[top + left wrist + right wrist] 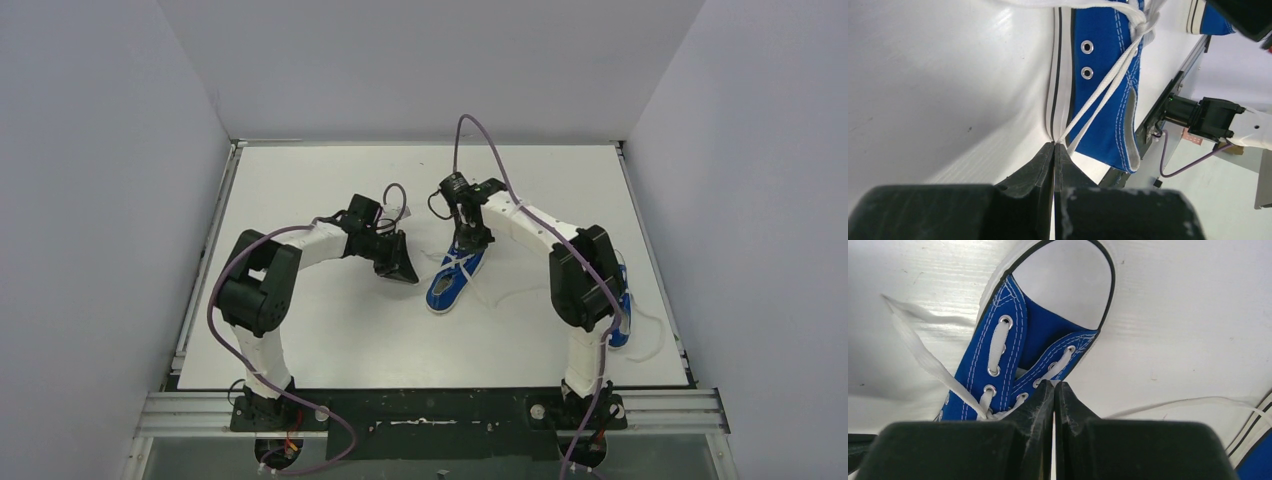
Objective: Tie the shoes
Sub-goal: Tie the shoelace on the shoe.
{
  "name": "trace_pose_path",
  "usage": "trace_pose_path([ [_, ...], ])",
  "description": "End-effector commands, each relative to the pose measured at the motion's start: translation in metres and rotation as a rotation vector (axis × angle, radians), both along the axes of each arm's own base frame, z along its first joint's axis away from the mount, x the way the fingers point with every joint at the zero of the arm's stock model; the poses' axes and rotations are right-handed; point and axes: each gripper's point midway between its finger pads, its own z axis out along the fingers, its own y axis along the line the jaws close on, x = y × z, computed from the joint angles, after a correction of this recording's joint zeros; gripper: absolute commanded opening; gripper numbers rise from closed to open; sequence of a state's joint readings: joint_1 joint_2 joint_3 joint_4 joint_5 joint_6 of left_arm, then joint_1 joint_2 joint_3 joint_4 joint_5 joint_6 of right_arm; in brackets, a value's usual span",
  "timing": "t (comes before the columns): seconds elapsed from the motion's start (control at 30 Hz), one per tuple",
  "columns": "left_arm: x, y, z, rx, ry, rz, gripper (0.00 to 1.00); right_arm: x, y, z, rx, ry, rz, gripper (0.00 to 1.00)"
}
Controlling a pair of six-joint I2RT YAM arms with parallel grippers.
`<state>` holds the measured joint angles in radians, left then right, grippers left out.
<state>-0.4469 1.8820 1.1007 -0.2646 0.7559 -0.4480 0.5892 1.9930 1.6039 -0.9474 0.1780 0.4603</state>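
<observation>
One blue shoe [450,285] with a white toe cap lies mid-table, its toe toward the far edge. My left gripper [404,266] sits just left of it; in the left wrist view the left gripper [1054,144] is shut on a white lace [1103,90], whose two strands run taut from the tips to the knot on the blue shoe [1098,65]. My right gripper [467,243] hangs over the shoe's laced top. In the right wrist view the right gripper [1054,383] is shut, with a sliver of white lace [1060,364] at its tips on the shoe [1043,335].
The second shoe [622,318] lies at the right, partly hidden behind the right arm, its loose lace [655,340] trailing toward the table's right edge. Another loose lace end [923,357] lies flat beside the middle shoe. Grey walls enclose the table on three sides.
</observation>
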Motion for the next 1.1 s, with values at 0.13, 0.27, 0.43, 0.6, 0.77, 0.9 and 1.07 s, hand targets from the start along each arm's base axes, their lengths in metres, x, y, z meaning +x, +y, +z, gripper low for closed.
trace_pose_path([
  [0.13,-0.010,0.019,-0.011,0.069,0.017,-0.036,0.00,0.036,-0.028,0.031,0.065,-0.215,-0.108,0.00],
  [0.27,-0.013,0.028,-0.017,0.103,0.028,-0.019,0.00,0.038,-0.050,0.018,0.075,-0.203,-0.150,0.00],
  [0.43,-0.019,0.039,-0.026,0.129,0.047,-0.012,0.00,0.042,-0.064,0.005,0.078,-0.197,-0.164,0.00],
  [0.6,-0.021,0.052,-0.032,0.171,0.046,0.016,0.00,0.041,-0.080,-0.006,0.073,-0.191,-0.183,0.00],
  [0.77,-0.023,0.058,-0.036,0.193,0.039,0.022,0.00,0.042,-0.088,-0.016,0.080,-0.185,-0.189,0.00],
  [0.9,-0.014,0.053,-0.025,0.178,-0.003,0.006,0.00,0.042,-0.072,-0.010,0.177,-0.170,-0.123,0.00],
  [1.07,0.002,0.061,0.017,0.236,-0.115,0.042,0.37,0.018,-0.064,0.029,0.258,-0.103,-0.096,0.51],
])
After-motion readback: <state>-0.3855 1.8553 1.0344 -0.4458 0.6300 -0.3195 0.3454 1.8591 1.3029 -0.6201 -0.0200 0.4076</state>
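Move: The shoelace knot on the shoe, with a lace loop running from it into each shut hand, lies about 8 cm to the left hand's right, 4 cm ahead and 1 cm above; from the right hand the knot is some 3 cm left, 2 cm back and 1 cm below. The shoe's heel is about 5 cm right of the left hand, 3 cm back and a little lower; the toe cap is some 6 cm ahead of the right hand, 1 cm right and 4 cm lower. The two lace loops, already gripped, are drawn apart from the knot to tighten the bow: the left hand goes about 5 cm left while sinking some 3 cm, ending slightly back, and the right hand goes about 6 cm right, ending a bit forward and lower, tilting some 15 degrees. Both speed up late, and only at the end do the fingers part, the left's letting go of its loop. ##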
